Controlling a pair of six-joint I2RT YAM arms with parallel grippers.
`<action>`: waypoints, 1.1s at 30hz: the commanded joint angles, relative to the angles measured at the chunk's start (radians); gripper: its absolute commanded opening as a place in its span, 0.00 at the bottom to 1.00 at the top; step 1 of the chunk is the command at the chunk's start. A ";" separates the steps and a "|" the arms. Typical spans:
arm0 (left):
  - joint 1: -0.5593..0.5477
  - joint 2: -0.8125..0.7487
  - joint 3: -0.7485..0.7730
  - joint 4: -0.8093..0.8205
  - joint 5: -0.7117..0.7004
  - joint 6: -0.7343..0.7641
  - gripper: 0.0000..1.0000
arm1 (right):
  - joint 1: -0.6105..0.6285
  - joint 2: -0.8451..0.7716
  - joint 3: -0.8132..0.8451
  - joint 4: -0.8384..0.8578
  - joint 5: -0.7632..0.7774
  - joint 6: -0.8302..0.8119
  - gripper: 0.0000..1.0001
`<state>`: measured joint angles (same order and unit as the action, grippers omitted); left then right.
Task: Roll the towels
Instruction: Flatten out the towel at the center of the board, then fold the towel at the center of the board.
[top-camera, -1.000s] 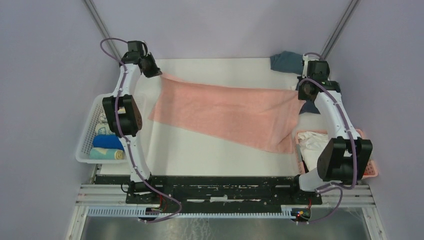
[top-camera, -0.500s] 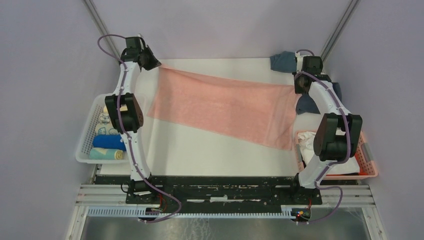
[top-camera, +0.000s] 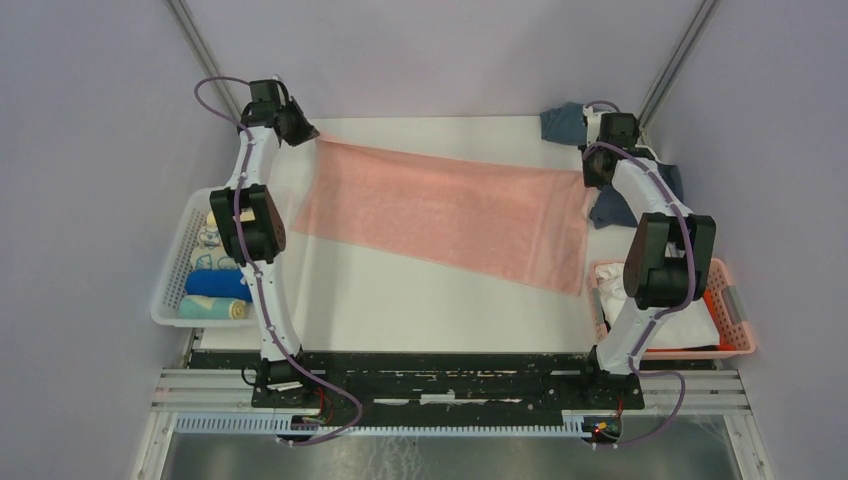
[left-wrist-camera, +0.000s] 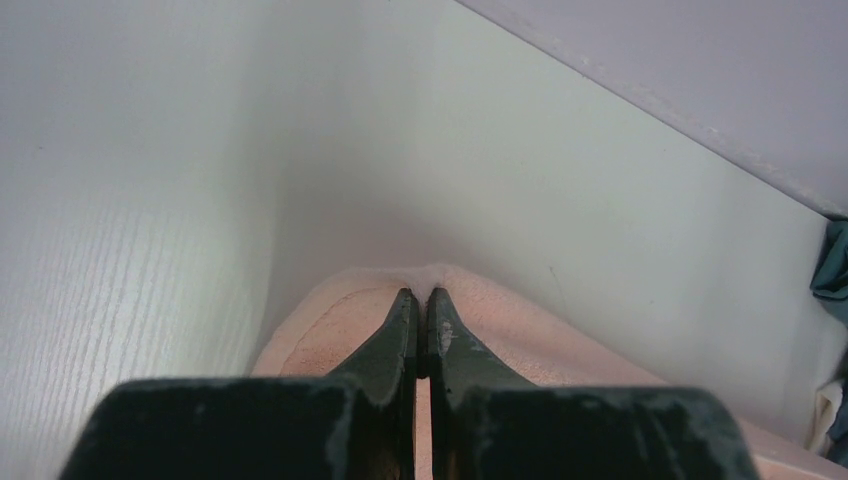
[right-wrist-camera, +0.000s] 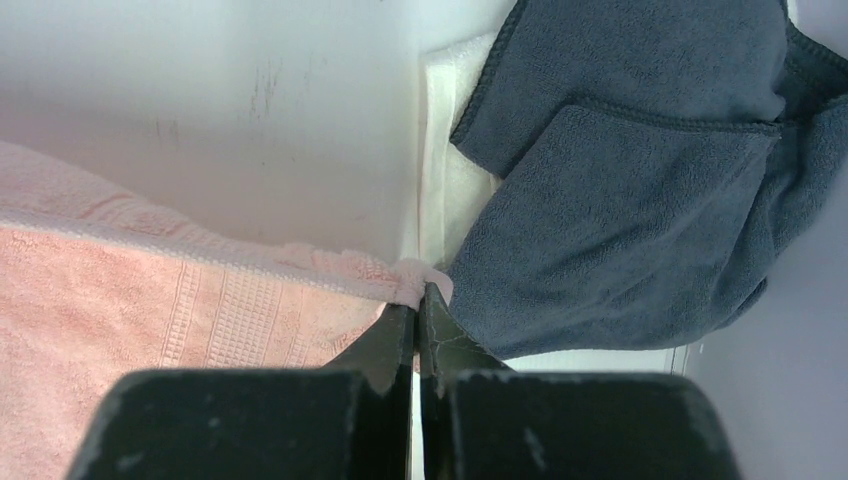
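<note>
A pink towel (top-camera: 440, 212) is stretched flat across the back of the white table (top-camera: 400, 300). My left gripper (top-camera: 305, 135) is shut on its far left corner; in the left wrist view the pink cloth (left-wrist-camera: 330, 335) is pinched at the tips of that gripper (left-wrist-camera: 421, 296). My right gripper (top-camera: 590, 175) is shut on the far right corner, and the right wrist view shows the pink towel (right-wrist-camera: 150, 290) bunched at the tips of the right gripper (right-wrist-camera: 418, 290). A slate blue towel (right-wrist-camera: 620, 200) lies just right of that corner, over a white one (right-wrist-camera: 450, 130).
A white basket (top-camera: 180, 290) at the left table edge holds rolled towels, among them a bright blue one (top-camera: 215, 283) and a teal one (top-camera: 210, 309). A pink basket (top-camera: 735, 320) at the right holds white cloth (top-camera: 690, 325). Slate blue towels (top-camera: 568, 122) lie at the far right corner.
Both arms have carried the towel's corners farther back and the right one lower, and the pink towel is now stretched more smoothly.
</note>
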<state>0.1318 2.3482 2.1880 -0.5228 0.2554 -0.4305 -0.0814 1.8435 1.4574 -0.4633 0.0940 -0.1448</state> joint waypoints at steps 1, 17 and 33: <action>0.014 -0.016 -0.009 0.049 -0.023 -0.005 0.03 | -0.009 -0.019 0.038 0.032 0.010 -0.014 0.00; 0.026 -0.099 -0.079 0.056 -0.003 -0.036 0.03 | -0.018 0.077 0.152 -0.054 0.192 0.107 0.01; 0.025 -0.065 -0.072 0.023 -0.027 -0.007 0.03 | -0.018 0.193 0.234 -0.141 0.120 0.116 0.00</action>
<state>0.1402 2.3196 2.0407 -0.4992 0.2691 -0.4446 -0.0853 2.0853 1.6329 -0.6014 0.1947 -0.0479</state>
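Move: Each hand holds a far corner of the pink towel, above where that corner will land: for the left hand about 12 cm down and 3 cm back, for the right about 10 cm down, 1 cm forward and 2 cm right. The towel's near left corner lies some 27 cm back and 4 cm left of the left hand. From the right hand, the near right corner is about 30 cm back and 4 cm left, the dark grey cloth 17 cm right and 1 cm forward, and the teal cloth 22 cm forward and 7 cm right, all roughly 10 cm below. Both closed grippers keep their pinch on the far corners of the pink towel and bring its raised far edge down towards the board, the left hand sinking about 4 cm while easing some 2 cm back towards the towel's near edge. The right hand first drifts a little forward and to its right, turning slightly clockwise, then drops about 6 cm beside the dark grey cloth as its fingers tip some 10 degrees further down. ##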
